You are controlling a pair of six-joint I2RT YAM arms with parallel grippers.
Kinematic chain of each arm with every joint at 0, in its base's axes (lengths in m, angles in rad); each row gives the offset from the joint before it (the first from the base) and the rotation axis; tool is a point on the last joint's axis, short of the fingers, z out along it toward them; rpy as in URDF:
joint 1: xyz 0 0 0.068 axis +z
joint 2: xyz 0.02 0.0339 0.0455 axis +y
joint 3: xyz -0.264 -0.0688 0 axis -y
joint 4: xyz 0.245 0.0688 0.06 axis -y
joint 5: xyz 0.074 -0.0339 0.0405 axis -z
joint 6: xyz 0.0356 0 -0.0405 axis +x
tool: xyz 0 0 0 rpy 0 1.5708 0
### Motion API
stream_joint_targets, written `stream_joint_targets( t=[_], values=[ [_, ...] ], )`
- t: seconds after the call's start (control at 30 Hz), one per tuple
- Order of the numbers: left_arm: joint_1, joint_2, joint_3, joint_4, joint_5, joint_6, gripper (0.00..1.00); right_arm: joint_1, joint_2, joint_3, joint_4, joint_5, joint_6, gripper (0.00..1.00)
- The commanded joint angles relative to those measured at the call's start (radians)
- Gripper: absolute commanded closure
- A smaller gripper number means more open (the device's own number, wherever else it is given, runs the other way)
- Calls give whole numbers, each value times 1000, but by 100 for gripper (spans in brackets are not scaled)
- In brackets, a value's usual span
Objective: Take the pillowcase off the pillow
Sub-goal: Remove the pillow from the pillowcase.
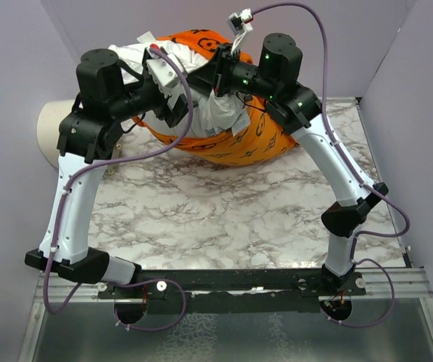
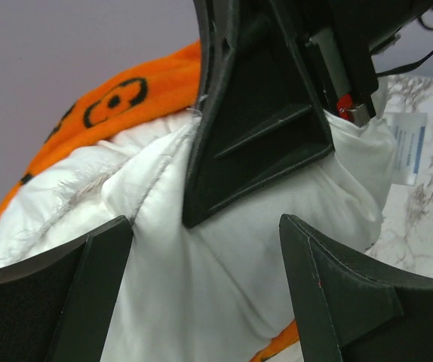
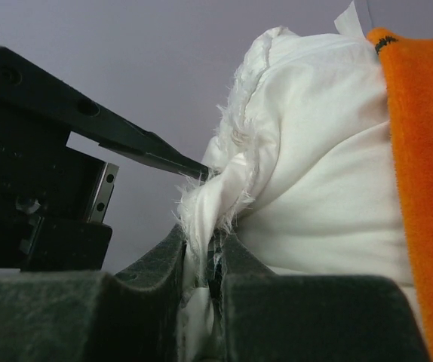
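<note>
The white pillow (image 1: 218, 115) is held up above the back of the table, its near end pulled out of the orange pillowcase (image 1: 256, 143), which still wraps its far and right side. My right gripper (image 3: 210, 260) is shut on the pillow's frayed seam edge (image 3: 224, 188); in the top view it (image 1: 215, 84) sits over the white bulge. My left gripper (image 2: 205, 234) is open, its fingers (image 2: 88, 279) straddling white pillow fabric (image 2: 201, 294) just below the right gripper's finger (image 2: 254, 121). The orange pillowcase (image 2: 118, 102) shows behind, and a small tag (image 2: 406, 147) hangs at the pillow's edge.
A cream cylinder (image 1: 50, 127) lies against the left wall behind the left arm. Purple walls close in the back and both sides. The marble tabletop (image 1: 224, 215) spreads between the pillow and the arm bases.
</note>
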Motion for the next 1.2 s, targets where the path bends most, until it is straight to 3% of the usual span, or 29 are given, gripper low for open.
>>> stream_joint_targets(
  t=[0.0,0.23,0.3,0.37,0.4,0.47,0.6,0.7,0.9,1.17],
  values=[
    [-25,-89,-128,31,-95,151,18,21,6,13,114,-46,-1,99],
    [-29,-100,-221,95,-167,214,20,30,-9,-13,148,-179,13,99],
    [-30,-88,-235,111,-174,218,39,29,-22,-24,152,-192,12,95],
    [-30,-77,-250,135,-195,184,73,15,-52,-54,156,-194,14,78],
    [-30,-76,-260,153,-205,157,85,1,-76,-91,178,-202,23,72],
    [-30,-89,-286,206,-219,114,99,-50,-143,-198,249,-211,61,55],
    [-31,-95,-286,283,-298,48,100,-193,-291,-416,362,-252,107,16],
    [-31,-59,-204,296,-400,18,100,-330,-415,-587,407,-282,108,1],
    [-31,31,46,258,-488,-16,100,-555,-596,-973,426,-309,1,0],
    [-30,85,230,268,-493,23,100,-566,-611,-1320,486,-125,-244,0]
  ],
)
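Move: Between the left hand's open fingers, roughly 2 cm ahead and 3 cm below, lies the pillow's loose white ticking; the case's upper rim is some 12 cm ahead and 6 cm to the right, about level in height. From the right hand, still gripping the pillow, the hanging side of the pillowcase lies about 20 cm right, 3 cm ahead and 17 cm below. The white label is roughly 9 cm right, 5 cm back and 8 cm below that hand. Taking over the pillow, the left hand sinks about 4 cm and shuts on the white ticking, then carries it some 5 cm forward and 7 cm up, turning about 15 degrees counter-clockwise. The right fingers open wide and let go; that hand sweeps roughly 23 cm right, then drops about 16 cm towards the pillowcase's hanging side, staying open. ##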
